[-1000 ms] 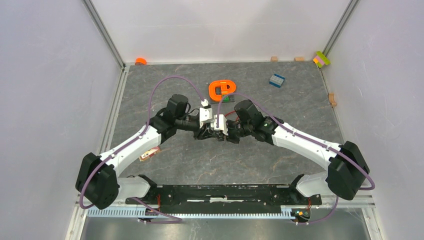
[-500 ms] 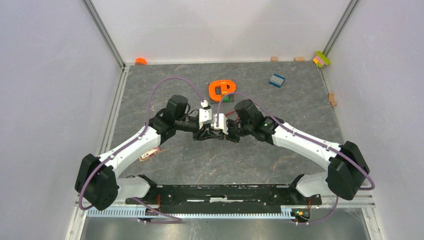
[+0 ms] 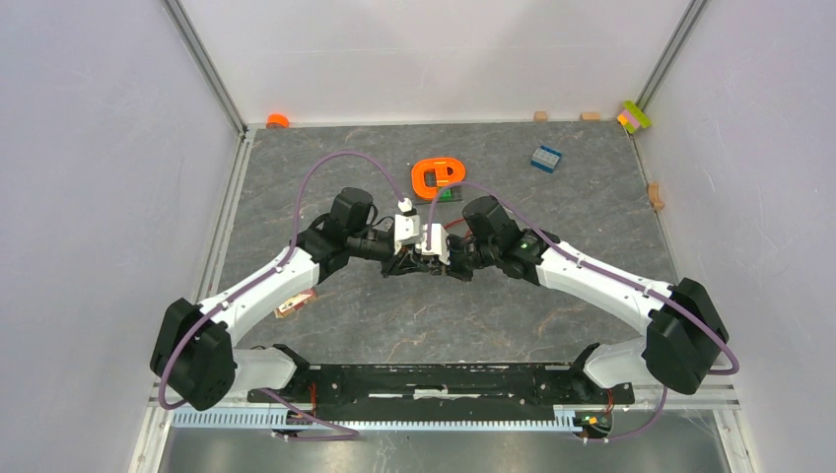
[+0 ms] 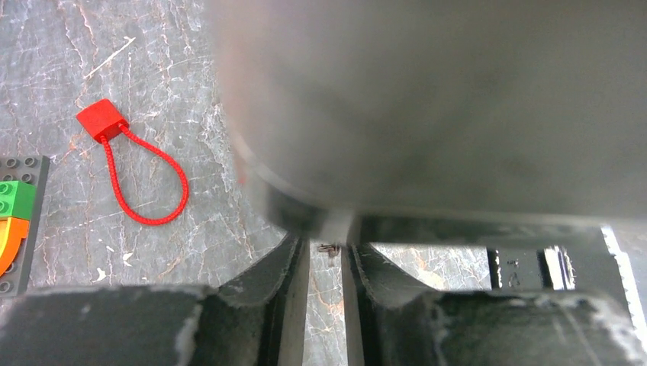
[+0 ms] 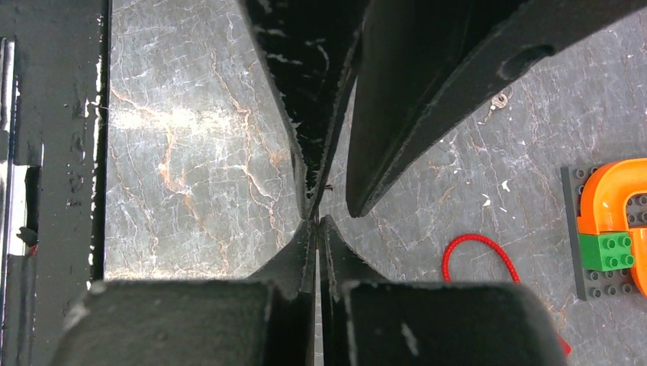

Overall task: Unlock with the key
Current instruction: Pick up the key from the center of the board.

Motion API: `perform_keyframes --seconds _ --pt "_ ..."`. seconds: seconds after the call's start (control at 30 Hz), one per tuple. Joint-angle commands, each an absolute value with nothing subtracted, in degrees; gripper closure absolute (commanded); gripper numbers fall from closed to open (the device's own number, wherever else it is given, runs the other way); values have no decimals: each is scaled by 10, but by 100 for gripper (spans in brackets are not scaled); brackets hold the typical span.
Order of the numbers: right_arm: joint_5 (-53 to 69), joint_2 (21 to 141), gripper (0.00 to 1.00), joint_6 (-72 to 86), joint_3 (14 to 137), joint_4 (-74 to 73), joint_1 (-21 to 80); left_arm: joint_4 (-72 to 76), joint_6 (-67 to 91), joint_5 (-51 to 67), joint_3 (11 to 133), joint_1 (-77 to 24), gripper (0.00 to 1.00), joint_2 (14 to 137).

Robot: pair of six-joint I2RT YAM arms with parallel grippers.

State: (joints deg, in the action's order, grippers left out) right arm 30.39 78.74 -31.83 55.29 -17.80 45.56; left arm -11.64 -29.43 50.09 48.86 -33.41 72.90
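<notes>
My two grippers meet tip to tip over the middle of the grey stone table. The left gripper has its jaws a narrow gap apart, and a tiny dark metal bit sits at its fingertips. I cannot tell whether that bit is the key. The right gripper is shut, its tips against one of the left gripper's black fingers. A small red lock with a red cord loop lies on the table beside them. A blurred grey mass fills the top of the left wrist view.
An orange ring on a grey and green brick plate lies just behind the grippers. Further back are a blue block, an orange cap, coloured bricks and wooden blocks. A small wrapper lies by the left arm.
Both arms have stayed almost in place, tip to tip. The left wrist has shifted very slightly.
</notes>
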Motion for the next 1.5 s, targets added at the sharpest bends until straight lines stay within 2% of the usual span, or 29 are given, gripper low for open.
perform_keyframes --seconds 0.0,0.23,0.43,0.63,0.77,0.87,0.97,1.1,1.3,1.33,1.4,1.47 --pt "303 783 100 -316 565 -159 454 -123 -309 518 495 -337 74 736" --pt "301 783 100 -314 568 -157 454 -126 -310 523 498 -337 83 743" --pt "295 785 100 -308 575 -160 454 -130 -312 525 502 -337 98 758" --pt "285 781 100 -304 577 -159 453 -118 -300 514 502 -337 98 762" --pt "279 769 96 -300 562 -149 447 -77 -274 503 479 -333 98 741" --pt "282 758 86 -295 549 -140 440 -43 -255 498 461 -330 98 720" --pt "297 745 72 -289 535 -128 429 -27 -250 493 450 -328 98 706" --pt "309 733 66 -285 522 -118 418 -14 -241 493 442 -325 98 699" --pt "296 712 62 -269 492 -88 384 20 -211 493 429 -301 98 687" --pt "288 709 58 -263 491 -81 374 26 -197 491 426 -294 98 683" --pt "268 713 36 -252 494 -73 357 29 -173 479 425 -278 98 671" --pt "244 722 29 -242 499 -65 340 13 -153 449 433 -266 98 660"
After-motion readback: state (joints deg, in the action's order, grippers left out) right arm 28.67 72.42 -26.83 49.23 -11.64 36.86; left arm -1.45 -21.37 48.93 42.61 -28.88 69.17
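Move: The key sits edge-on in my right hand's shut fingertips, within about 1 cm of that hand point. From my left hand, whose fingers stand part-open around it, it lies about 1 cm to the right at the same height. The padlock lies on the board some 15 cm below my right hand, about 6 cm ahead and 6 cm to the left. The red loop seal is equally low, about 11 cm ahead and 6 cm to the right. I shut my left fingers on the key while my right hand still grips it, both hands easing down less than 1 cm. Then I open my right fingers well past half and draw that hand about 6 cm away, rightward and forward, turning it some 15 degrees clockwise. My left hand keeps its pinch and finally drifts about 2 cm forward and left. ##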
